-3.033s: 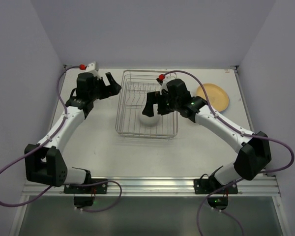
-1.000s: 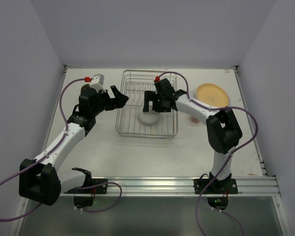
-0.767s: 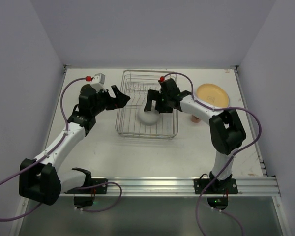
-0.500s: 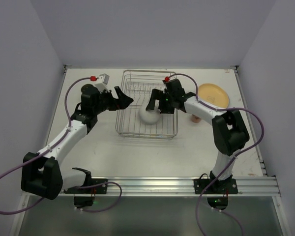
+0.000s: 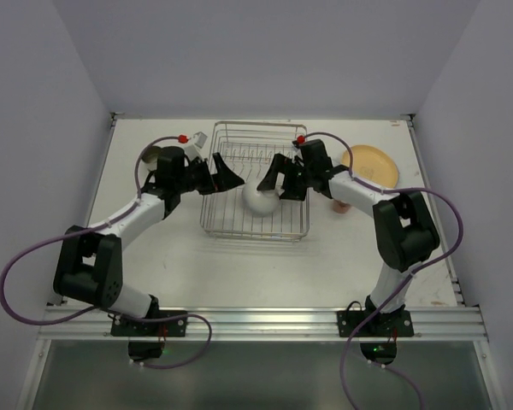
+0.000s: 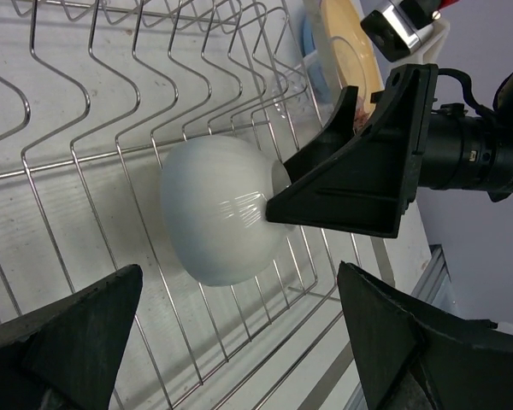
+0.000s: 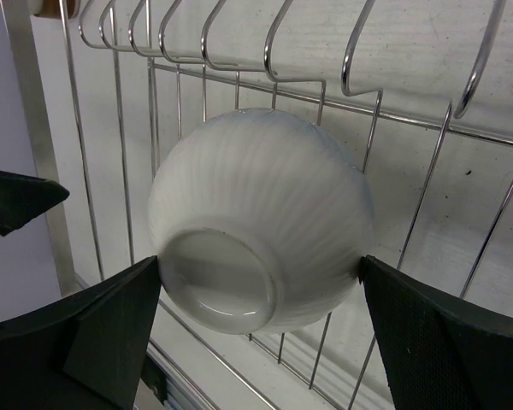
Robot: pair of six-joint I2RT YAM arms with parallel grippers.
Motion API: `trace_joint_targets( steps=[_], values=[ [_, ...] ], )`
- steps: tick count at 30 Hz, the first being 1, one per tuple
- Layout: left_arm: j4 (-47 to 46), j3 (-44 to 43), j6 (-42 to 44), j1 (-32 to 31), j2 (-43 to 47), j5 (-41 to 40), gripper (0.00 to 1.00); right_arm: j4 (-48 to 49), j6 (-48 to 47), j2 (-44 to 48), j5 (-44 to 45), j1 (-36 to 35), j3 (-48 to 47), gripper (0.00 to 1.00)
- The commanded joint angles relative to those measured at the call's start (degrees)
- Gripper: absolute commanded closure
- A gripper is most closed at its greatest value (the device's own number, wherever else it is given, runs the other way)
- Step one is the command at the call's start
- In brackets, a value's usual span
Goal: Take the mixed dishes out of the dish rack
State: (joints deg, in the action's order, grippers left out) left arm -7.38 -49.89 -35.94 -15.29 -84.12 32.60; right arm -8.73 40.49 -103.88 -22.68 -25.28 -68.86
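Note:
The dish rack (image 5: pixel 255 224) is a silver wire basket in the middle of the table. A white bowl (image 5: pixel 259 200) lies upside down in it, foot ring toward the right wrist camera (image 7: pixel 256 213). My right gripper (image 7: pixel 261 266) is open and straddles the bowl, one fingertip at each side of it. From the rack's left edge, my left gripper (image 5: pixel 225 175) points at the bowl (image 6: pixel 218 209) and stands open with nothing in it (image 6: pixel 239 342). A yellow-orange plate (image 5: pixel 369 166) lies right of the rack, on a blue plate (image 6: pixel 309 47).
A salmon-pink mug (image 5: pixel 339 206) stands just right of the rack, partly behind my right arm. A small brown cup (image 5: pixel 151 155) sits at the far left behind my left arm. Upright tines (image 6: pixel 179 51) fill the rack's far half. Walls close in the back and sides.
My left gripper has swung right, over the rack's left edge, toward the bowl. My right gripper has come down and settled with its fingers on either side of the bowl. The bowl has not moved.

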Motion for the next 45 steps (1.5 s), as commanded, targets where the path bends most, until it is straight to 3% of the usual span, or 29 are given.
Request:
trace_joint_targets(
  steps=[1, 15, 23, 29, 36, 43, 45],
  values=[
    [0.4, -4.0, -0.7, 0.3, -1.6, 4.0, 0.00, 2.9, 3.3, 1.0, -5.8, 0.1, 1.7, 0.04],
    [4.6, -6.5, -0.4, -0.9, -11.5, 5.7, 0.00, 6.4, 5.0, 0.9, -8.8, 1.7, 2.9, 0.04],
    [-3.5, -4.1, -6.0, -1.6, -13.1, 8.6, 0.00, 6.9, 5.1, 0.3, -9.9, 1.9, 2.5, 0.05],
    [-13.6, -1.4, -12.1, -1.9, -13.8, 12.1, 0.09, 7.1, 5.1, 0.3, -10.4, 2.1, 2.3, 0.05],
    [-14.9, -1.7, -12.7, -2.6, -14.7, 12.8, 0.10, 6.8, 4.8, 0.3, -10.3, 2.1, 2.2, 0.05],
    [-15.4, -1.4, -12.9, -2.8, -13.5, 12.4, 0.32, 6.4, 4.9, 1.0, -9.1, 2.2, 2.4, 0.05],
    [-16.1, -0.9, -13.1, -2.8, -13.0, 12.4, 0.43, 6.2, 5.0, 0.8, -9.1, 2.3, 2.2, 0.05]
  ],
)
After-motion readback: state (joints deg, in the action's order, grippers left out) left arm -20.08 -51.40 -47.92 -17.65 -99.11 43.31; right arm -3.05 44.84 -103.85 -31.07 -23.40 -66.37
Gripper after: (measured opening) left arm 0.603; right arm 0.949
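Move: In the near half of the rack sits the white bowl, some 9 cm to the right of the open left hand, about 2 cm back and 9 cm below it. From the right hand, whose fingertips already straddle its base, the bowl's middle is about 3 cm left, 3 cm back and 3 cm down. The pink mug stands about 19 cm right of the right hand and 2 cm back; the yellow plate is roughly 27 cm right and 10 cm ahead. Bringing the left hand about 5 cm right and 4 cm down to the bowl's left side, its fingers tipping down some 10 degrees and the wrist rolling left side down as they start closing around the rim. The right hand keeps its fingertips on the bowl near the base, lifting about 1 cm and rolling slightly, left side up, then holds. ##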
